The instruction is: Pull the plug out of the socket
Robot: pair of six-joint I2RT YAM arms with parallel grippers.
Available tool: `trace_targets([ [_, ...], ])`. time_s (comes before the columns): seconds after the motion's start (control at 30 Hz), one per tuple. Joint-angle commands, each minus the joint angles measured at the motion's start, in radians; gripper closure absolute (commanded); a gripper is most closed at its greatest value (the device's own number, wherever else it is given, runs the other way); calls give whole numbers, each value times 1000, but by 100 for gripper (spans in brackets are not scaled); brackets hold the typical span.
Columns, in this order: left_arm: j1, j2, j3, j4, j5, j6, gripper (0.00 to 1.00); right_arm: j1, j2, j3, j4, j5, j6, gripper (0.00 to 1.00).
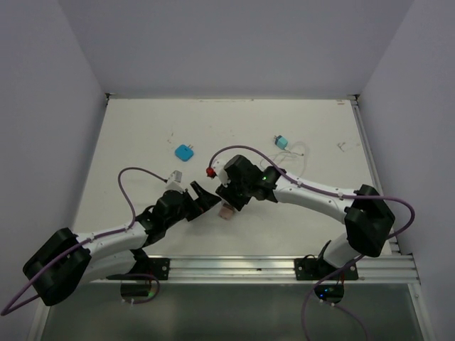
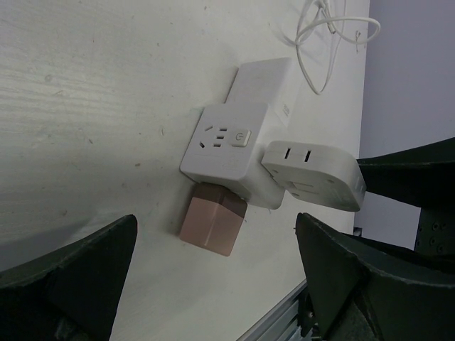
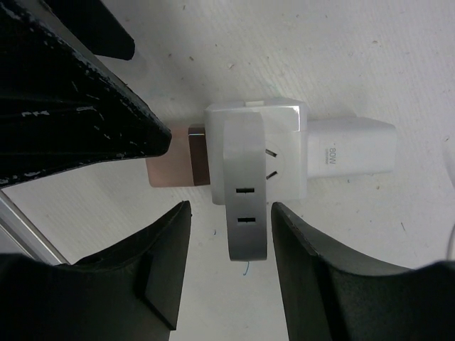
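Note:
The socket (image 2: 220,149) is a white cube lying on the table, with a white 80W charger (image 2: 259,85), a pink block (image 2: 213,222) and a flat white plug (image 2: 313,174) with two slots stuck on its sides. In the right wrist view the plug (image 3: 245,206) juts from the socket (image 3: 284,153) between my right gripper's fingers. My right gripper (image 3: 231,207) is open, with a small gap on each side of the plug. My left gripper (image 2: 217,234) stands wide open just short of the pink block, touching nothing. From above, the right gripper (image 1: 231,195) hides most of the socket; the left gripper (image 1: 202,199) faces it.
A blue square piece (image 1: 185,153) and a small teal piece (image 1: 281,141) with a thin white cable (image 2: 327,28) lie farther back. An aluminium rail (image 1: 234,266) runs along the near edge. White walls close in the table.

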State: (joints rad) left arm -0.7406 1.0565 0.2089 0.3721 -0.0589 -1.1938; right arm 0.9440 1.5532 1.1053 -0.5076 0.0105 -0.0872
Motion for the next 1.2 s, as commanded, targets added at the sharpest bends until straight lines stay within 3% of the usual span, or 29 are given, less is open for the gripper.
trace_targets([
  [0.0,6,-13,-11,11,-18,-9,4,10,10,50,12,28,-16,47],
  [0.17,6,-3,-16,22,-9,-13,4,13,42,74,23,46,-29,47],
  [0.33,6,3,-19,33,-4,-16,4,18,74,85,21,60,-37,55],
  [0.47,6,11,-23,48,5,-23,4,18,76,80,24,68,-36,75],
  [0.5,6,13,-23,54,10,-23,4,19,73,77,27,66,-34,88],
  [0.6,6,22,-25,71,24,-30,4,19,38,54,53,63,-23,100],
  [1.17,7,123,-37,218,82,-142,4,10,-85,-61,198,8,61,100],
])
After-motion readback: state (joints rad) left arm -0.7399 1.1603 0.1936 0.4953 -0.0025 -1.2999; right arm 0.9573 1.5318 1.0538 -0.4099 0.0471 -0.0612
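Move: The white two-slot plug sits in the side of the socket that faces the right hand, about 1 cm ahead of that hand, 1 cm to its left and 2 cm below. The socket block is some 3 cm ahead, 2 cm left and 5 cm below; the pink plug about 1 cm back and 4 cm left, and the white charger roughly 7 cm ahead and 2 cm right, both near table height. From the left hand, the socket is about 4 cm ahead and 5 cm right, 2 cm below. The white two-slot plug, already between the half-open right fingers, is pinched as that hand eases about 1 cm each forward, left and down, deeper over it. With the grip kept, the right hand then pulls up about 1 cm and slightly back from the socket. The wide-open left hand sinks a little and edges some 1.5 cm right towards the socket, rolling slightly. ##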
